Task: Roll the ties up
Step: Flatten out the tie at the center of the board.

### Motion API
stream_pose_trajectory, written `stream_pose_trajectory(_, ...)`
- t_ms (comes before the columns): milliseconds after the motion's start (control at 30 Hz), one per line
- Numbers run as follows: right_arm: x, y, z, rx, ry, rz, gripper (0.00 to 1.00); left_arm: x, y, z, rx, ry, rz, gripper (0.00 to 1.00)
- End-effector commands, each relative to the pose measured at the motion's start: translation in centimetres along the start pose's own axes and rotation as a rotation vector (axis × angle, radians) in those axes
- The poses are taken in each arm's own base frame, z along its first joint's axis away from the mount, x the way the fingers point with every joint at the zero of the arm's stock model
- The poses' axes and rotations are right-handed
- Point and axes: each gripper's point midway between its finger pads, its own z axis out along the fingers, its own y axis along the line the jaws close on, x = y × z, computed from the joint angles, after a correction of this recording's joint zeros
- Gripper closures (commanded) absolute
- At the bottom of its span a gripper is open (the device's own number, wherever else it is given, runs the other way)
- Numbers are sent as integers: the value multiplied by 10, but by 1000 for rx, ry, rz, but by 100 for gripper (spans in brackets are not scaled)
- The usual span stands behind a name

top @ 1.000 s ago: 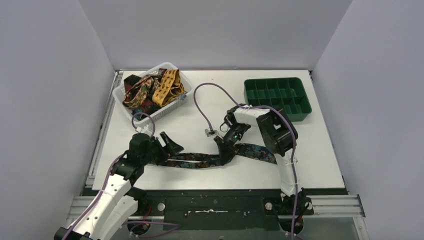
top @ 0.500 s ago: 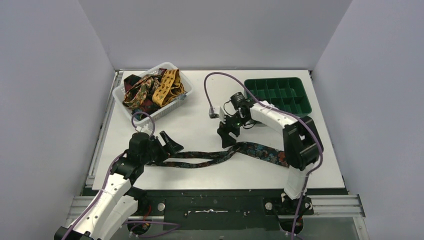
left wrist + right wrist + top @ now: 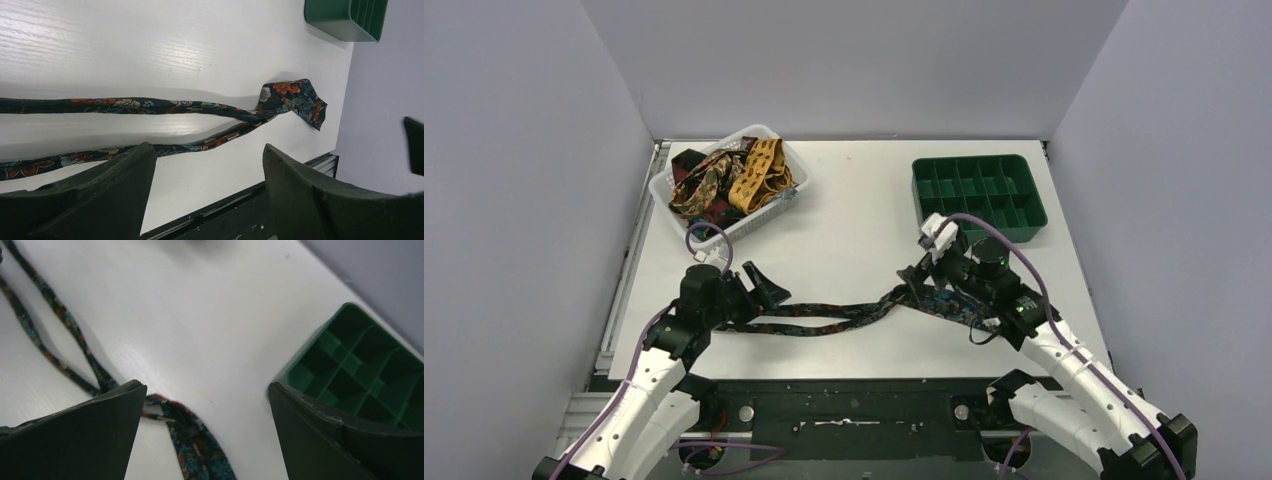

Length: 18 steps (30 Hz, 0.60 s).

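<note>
A dark floral tie [image 3: 844, 315] lies folded in two thin strands across the near table, and its wide end [image 3: 292, 97] points right. My left gripper [image 3: 759, 298] stands open at the strands' left end. In the left wrist view the lower strand [image 3: 190, 147] passes behind one of its fingers [image 3: 100, 190], with nothing between the jaws of that gripper [image 3: 206, 150]. My right gripper [image 3: 916, 283] hovers open over the tie's wide part [image 3: 200, 445], holding nothing, as the right wrist view of the gripper [image 3: 206, 386] shows. More ties [image 3: 734, 180], mustard-yellow, dark red and brown, sit heaped in a basket.
The white basket [image 3: 664, 195] stands at the back left. A green compartment tray [image 3: 979, 190] stands at the back right, close to the right gripper, and shows in both wrist views: tray [image 3: 360, 375], tray [image 3: 345, 20]. Purple cables loop along both arms.
The right gripper let go of the tie's middle and opened wide. Its arm swung back, then right over the wide end. The left arm stayed still.
</note>
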Motion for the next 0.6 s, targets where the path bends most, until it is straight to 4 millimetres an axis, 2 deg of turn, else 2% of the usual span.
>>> stream_pose_trajectory(0,54,45,11,-184,66,-23,0,-10,-17,-5,62,-20,37,25)
stream_pose_trajectory(67,78,37,13,-139,192,-65,0,-9,-17,-5,63,-21,38,25)
stream_pose_trajectory(200,121,64,3,-426,360,-322,0,-8,-15,-5,62,-24,39,25)
stream_pose_trajectory(367,121,66,15,-514,335,-470,4,-6,-12,-4,57,-18,36,25)
stream_pose_trajectory(567,120,53,53,-482,342,-527,0,-5,-10,-5,52,-18,34,25)
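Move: The tie's twisted fold lies almost beneath the open right hand: about 19 cm down, some 2 cm back and 2 cm to the left. From that hand, the wide blade's middle is roughly 5 cm back and 8 cm right, the two narrow strands' middle about 6 cm back and 23 cm left, both as low as the fold; the green tray is some 23 cm ahead and 11 cm right. The left hand has the fold about 4 cm ahead, 29 cm right and 8 cm below. Drop the right gripper about 15 cm towards the tie's fold, easing back some 5 cm as it sinks, then creep forward a little once low. On the way, turn the hand counter-clockwise and roll its left side down, roughly 30 degrees each. Keep the fingers wide open, just above the cloth without gripping. ##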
